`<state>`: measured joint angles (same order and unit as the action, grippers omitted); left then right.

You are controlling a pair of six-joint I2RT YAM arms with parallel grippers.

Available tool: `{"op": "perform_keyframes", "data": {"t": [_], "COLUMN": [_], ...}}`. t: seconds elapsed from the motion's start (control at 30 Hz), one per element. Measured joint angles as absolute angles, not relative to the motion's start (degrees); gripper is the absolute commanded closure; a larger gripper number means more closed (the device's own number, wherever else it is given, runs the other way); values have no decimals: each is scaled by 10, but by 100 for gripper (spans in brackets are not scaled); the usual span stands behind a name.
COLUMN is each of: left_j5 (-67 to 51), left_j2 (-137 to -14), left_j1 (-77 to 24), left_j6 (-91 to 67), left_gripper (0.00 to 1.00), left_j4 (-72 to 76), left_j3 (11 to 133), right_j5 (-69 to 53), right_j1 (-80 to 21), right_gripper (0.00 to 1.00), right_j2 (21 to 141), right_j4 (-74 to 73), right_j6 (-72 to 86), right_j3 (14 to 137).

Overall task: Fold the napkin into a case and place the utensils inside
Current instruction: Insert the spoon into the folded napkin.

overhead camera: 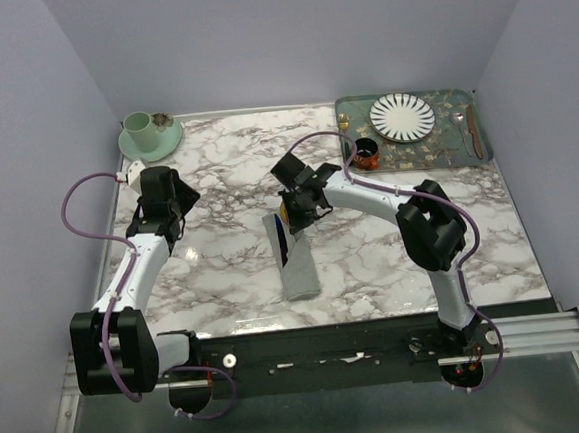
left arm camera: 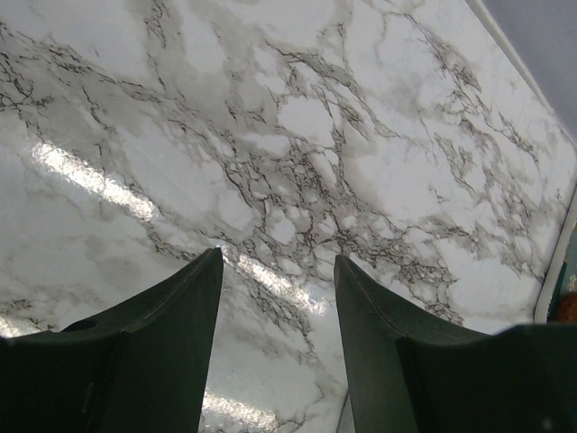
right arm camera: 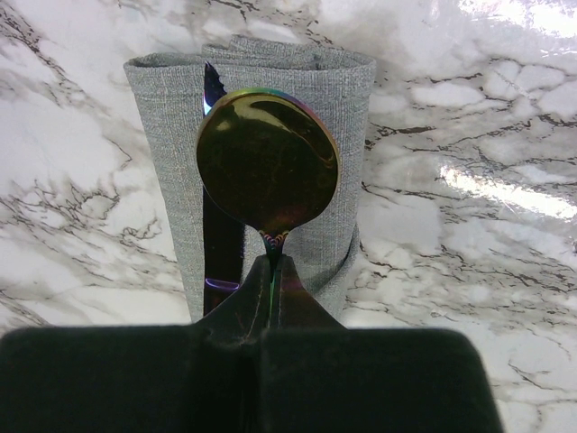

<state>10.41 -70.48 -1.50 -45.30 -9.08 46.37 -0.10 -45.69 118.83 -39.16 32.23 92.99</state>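
Note:
The napkin (overhead camera: 297, 266) lies folded into a narrow grey case (right arm camera: 261, 126) on the marble, in front of the right arm. A dark blue utensil (right arm camera: 221, 239) lies along the case's left side, its tip (right arm camera: 212, 81) near the far fold. My right gripper (right arm camera: 273, 262) hovers over the case's far end, shut on the neck of a spoon whose shiny gold bowl (right arm camera: 267, 161) faces the camera above the cloth. In the top view the right gripper (overhead camera: 295, 216) sits at the case's far end. My left gripper (left arm camera: 278, 262) hangs open over bare marble at the left (overhead camera: 160, 222), holding nothing.
A green cup on a saucer (overhead camera: 148, 137) stands at the back left corner. The green patterned tray (overhead camera: 445, 149) at the back right holds a striped plate (overhead camera: 402, 115), a small dark cup (overhead camera: 367, 152) and more cutlery (overhead camera: 473, 130). Walls close three sides.

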Motion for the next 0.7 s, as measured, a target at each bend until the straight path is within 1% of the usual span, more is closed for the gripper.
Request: {"op": "perform_keyframes", "data": {"t": [0.4,0.43,0.47,0.53,0.57,0.67,0.7], "left_j5": [98,98,98,97,97,96,95], "left_j2": [-705,-705,-704,-704,-704,-704,-704], "left_j1": [-15,-15,-15,-15,-15,-15,-15], "left_j6": [-457,-457,-457,-457,-457,-457,-457], "left_gripper": [38,38,38,38,38,38,38], "left_j4": [-87,-86,-85,-83,-83,-82,-82], "left_j3": [454,453,453,452,452,452,452], "right_j5": [-15,-15,-16,-19,-21,-25,-25], "right_j1": [-457,-457,-457,-457,-457,-457,-457], "right_gripper": [98,96,91,86,76,63,62], "right_j2": [1187,1186,1185,1184,1183,1183,1183], "right_j4": [-392,-392,-392,-392,-392,-392,-392], "right_j6": [338,339,339,340,341,341,341], "right_j3": [904,901,899,895,893,891,891]}}
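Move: The right hand holds the spoon, bowl forward and handle trailing back; the napkin's pocket mouth lies about 4 cm back, 1 cm left and 3 cm below that hand. The knife's exposed part is roughly 3 cm to its left and 1 cm back, and the copper mug some 16 cm ahead and 17 cm right. From the idle left hand, the pocket mouth is about 11 cm back, 23 cm right and 14 cm lower. Draw the right gripper back about 2 cm while lowering it some 1.5 cm and easing slightly right, pushing the spoon's handle into the napkin pocket alongside the knife. Keep the fingers shut on the neck until the hand is nearly down, then part them about a quarter of their range to let go of it, tipping the wrist only slightly. ##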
